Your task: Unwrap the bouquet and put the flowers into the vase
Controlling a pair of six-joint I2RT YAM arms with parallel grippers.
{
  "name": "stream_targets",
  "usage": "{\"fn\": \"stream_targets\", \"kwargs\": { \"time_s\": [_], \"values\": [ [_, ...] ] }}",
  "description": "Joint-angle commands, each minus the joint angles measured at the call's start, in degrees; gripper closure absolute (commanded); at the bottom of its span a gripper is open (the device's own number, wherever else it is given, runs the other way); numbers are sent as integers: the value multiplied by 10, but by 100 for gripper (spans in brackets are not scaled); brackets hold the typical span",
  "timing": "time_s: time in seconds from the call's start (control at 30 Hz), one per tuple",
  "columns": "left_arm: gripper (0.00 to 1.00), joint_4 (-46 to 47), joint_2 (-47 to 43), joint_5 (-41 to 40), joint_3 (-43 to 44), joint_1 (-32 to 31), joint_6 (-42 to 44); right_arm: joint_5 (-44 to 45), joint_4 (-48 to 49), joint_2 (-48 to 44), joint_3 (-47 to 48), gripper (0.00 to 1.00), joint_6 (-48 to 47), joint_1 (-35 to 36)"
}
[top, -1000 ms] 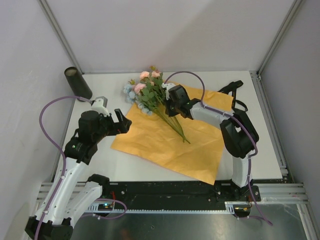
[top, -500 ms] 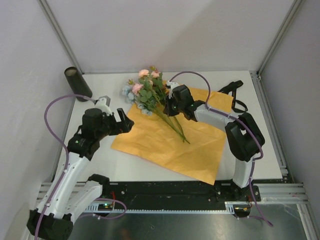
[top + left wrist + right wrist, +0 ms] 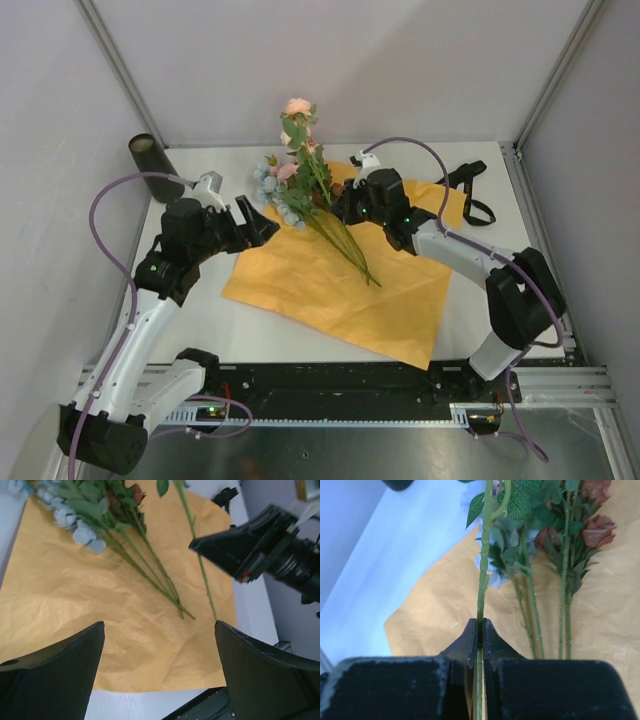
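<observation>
The orange wrapping paper (image 3: 330,290) lies spread flat on the table, no longer around the flowers. On its far left corner lies a bundle of flowers (image 3: 295,200) with pale blue and brown blooms. My right gripper (image 3: 338,207) is shut on one green stem (image 3: 484,570) and holds it up; its pink bloom (image 3: 297,107) stands above the bundle. My left gripper (image 3: 262,222) hangs open and empty at the paper's left edge, close to the blue blooms. The dark vase (image 3: 152,165) stands at the far left, behind my left arm.
A black ribbon (image 3: 472,190) lies at the paper's far right corner. The left wrist view shows the lying stems (image 3: 150,565), the paper (image 3: 100,610) and my right gripper (image 3: 245,545) above them. Walls close the table on three sides.
My right gripper has risen, lifting one pink-bloomed stem upright out of the bundle. My left gripper has moved back and right, toward the blue blooms, staying open.
</observation>
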Motion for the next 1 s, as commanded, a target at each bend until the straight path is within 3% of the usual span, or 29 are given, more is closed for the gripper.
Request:
{"fn": "stream_targets", "kwargs": {
  "time_s": [0.0, 0.37, 0.63, 0.97],
  "values": [
    [6, 86, 17, 51, 27, 3, -42, -45, 95, -78, -54, 100, 46, 13],
    [25, 297, 41, 108, -17, -15, -126, -77, 208, -205, -177, 100, 123, 75],
    [36, 342, 55, 111, -25, -50, -128, -92, 243, -223, -190, 100, 140, 114],
    [74, 350, 75, 107, -37, -57, -128, -90, 247, -208, -190, 100, 128, 136]
  ]
}}
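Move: The single flower is already upright in the right fingers. Its bare stem just above them, where the left fingers will close, lies about 11 cm ahead of the open left hand, 14 cm to its right and 2 cm lower. From the right hand, the left gripper is some 8 cm back, 16 cm left and 6 cm higher. The rest of the bouquet lies 12 cm ahead of the right hand, 5 cm left and 14 cm down; the wrapping paper spreads about 17 cm beneath it, its middle 1 cm back and 3 cm right. Back towards the robot by about 15 cm, rising some 9 cm and edging left, the right hand brings the pinched stem to the left gripper, rolling its left side up and turning counter-clockwise. The left hand meets it, going right and up about 7 cm each, rolling the other way and tipping its fingers up; late on, its wide-open fingers close most of the way around the stem below the leaves, above the right grip. ##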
